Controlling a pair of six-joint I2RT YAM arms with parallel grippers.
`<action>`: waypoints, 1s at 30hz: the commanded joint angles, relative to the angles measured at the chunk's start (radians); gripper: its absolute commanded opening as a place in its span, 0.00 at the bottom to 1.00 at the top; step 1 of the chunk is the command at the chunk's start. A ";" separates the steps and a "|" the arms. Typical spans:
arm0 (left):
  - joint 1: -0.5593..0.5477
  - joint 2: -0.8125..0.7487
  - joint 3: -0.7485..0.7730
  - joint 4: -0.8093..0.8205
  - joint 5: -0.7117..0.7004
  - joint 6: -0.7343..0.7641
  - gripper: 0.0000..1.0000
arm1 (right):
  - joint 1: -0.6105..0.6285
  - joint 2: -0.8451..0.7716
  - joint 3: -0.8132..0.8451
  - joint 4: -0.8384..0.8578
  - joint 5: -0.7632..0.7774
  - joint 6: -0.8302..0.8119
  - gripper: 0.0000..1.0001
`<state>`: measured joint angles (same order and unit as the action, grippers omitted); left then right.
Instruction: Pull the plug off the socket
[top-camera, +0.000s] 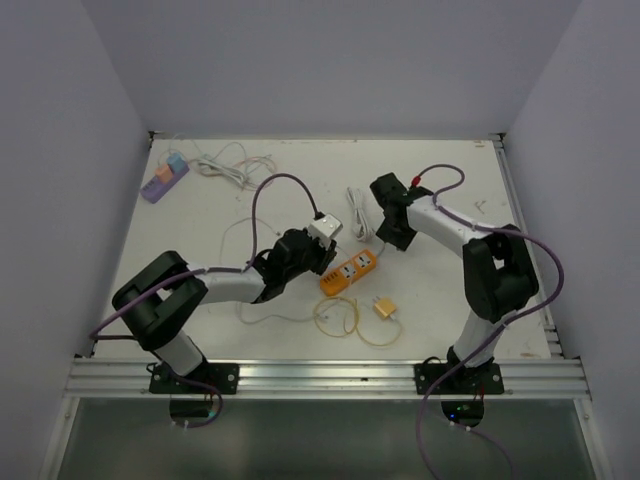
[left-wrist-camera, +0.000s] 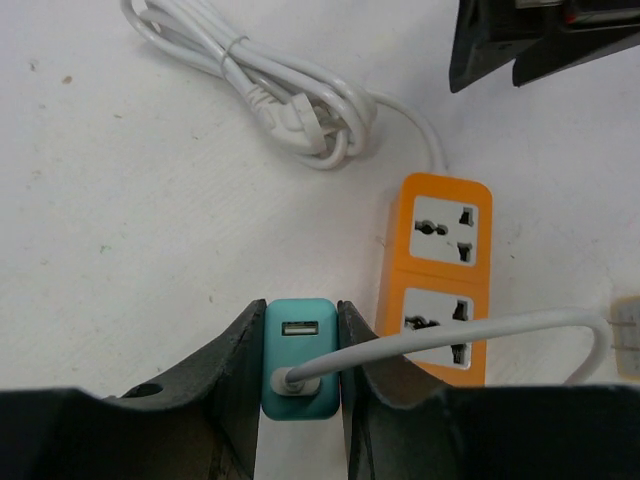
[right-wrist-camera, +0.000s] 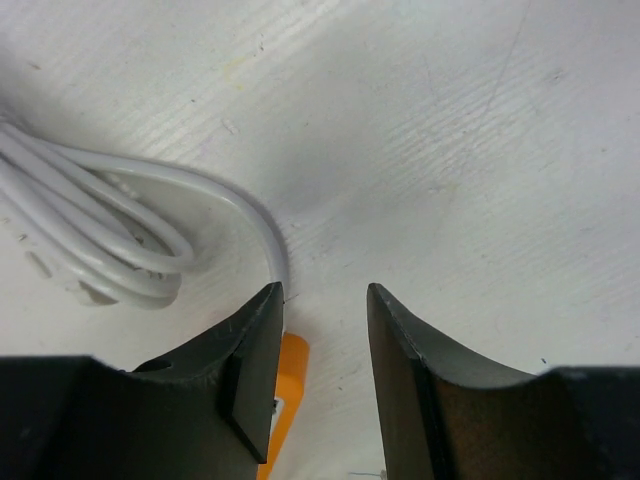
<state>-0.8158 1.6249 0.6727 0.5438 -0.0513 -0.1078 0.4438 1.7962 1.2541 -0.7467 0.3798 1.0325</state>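
A teal plug (left-wrist-camera: 301, 350) with a USB port and a grey cable (left-wrist-camera: 480, 330) in it sits clamped between the fingers of my left gripper (left-wrist-camera: 301, 310), which is shut on it. The orange socket strip (left-wrist-camera: 440, 270) lies on the table just to its right. Both of its outlets show empty, and the plug is apart from it. In the top view the left gripper (top-camera: 318, 262) hangs beside the strip (top-camera: 349, 272), and the plug is hidden there. My right gripper (right-wrist-camera: 325, 295) stands open over the table by the strip's far end (right-wrist-camera: 290, 380), holding nothing.
The strip's coiled white cord (top-camera: 358, 213) lies behind it. A small yellow adapter (top-camera: 385, 309) and a yellow cable loop (top-camera: 340, 318) lie near the front. A purple power strip (top-camera: 164, 180) and loose white cable (top-camera: 225, 165) sit at the back left.
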 joint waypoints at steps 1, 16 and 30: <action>0.003 0.016 0.076 0.007 -0.084 0.054 0.36 | -0.004 -0.112 -0.008 -0.016 0.077 -0.072 0.43; 0.003 -0.111 0.053 -0.102 -0.179 -0.018 0.93 | 0.078 -0.431 -0.176 0.101 -0.093 -0.428 0.61; 0.280 -0.477 0.297 -0.819 -0.470 -0.251 1.00 | 0.447 -0.381 -0.187 0.158 -0.271 -0.707 0.80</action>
<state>-0.6266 1.1683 0.8879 -0.0032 -0.4988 -0.2977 0.8021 1.3605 1.0401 -0.6167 0.1658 0.4522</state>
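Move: My left hand already holds the teal plug, free of the socket. The bare table where it can go lies about 4 cm ahead, 4 cm right and 7 cm below; the orange socket's middle is 2 cm back, 6 cm right and 6 cm down, the white cord bundle some 15 cm ahead and 8 cm right. From my empty right hand the socket lies 14 cm left and 6 cm back, the yellow plug 16 cm back and 6 cm left, both 4 cm below. I ease my left hand about 3 cm forward past the socket's far side, open its fingers wide and let go of the teal plug, then sweep up and left, away from the socket, turning counter-clockwise. Meanwhile my empty right hand lifts some 8 cm, then swings back and left towards the socket, turning about 55 degrees counter-clockwise and opening wider. ##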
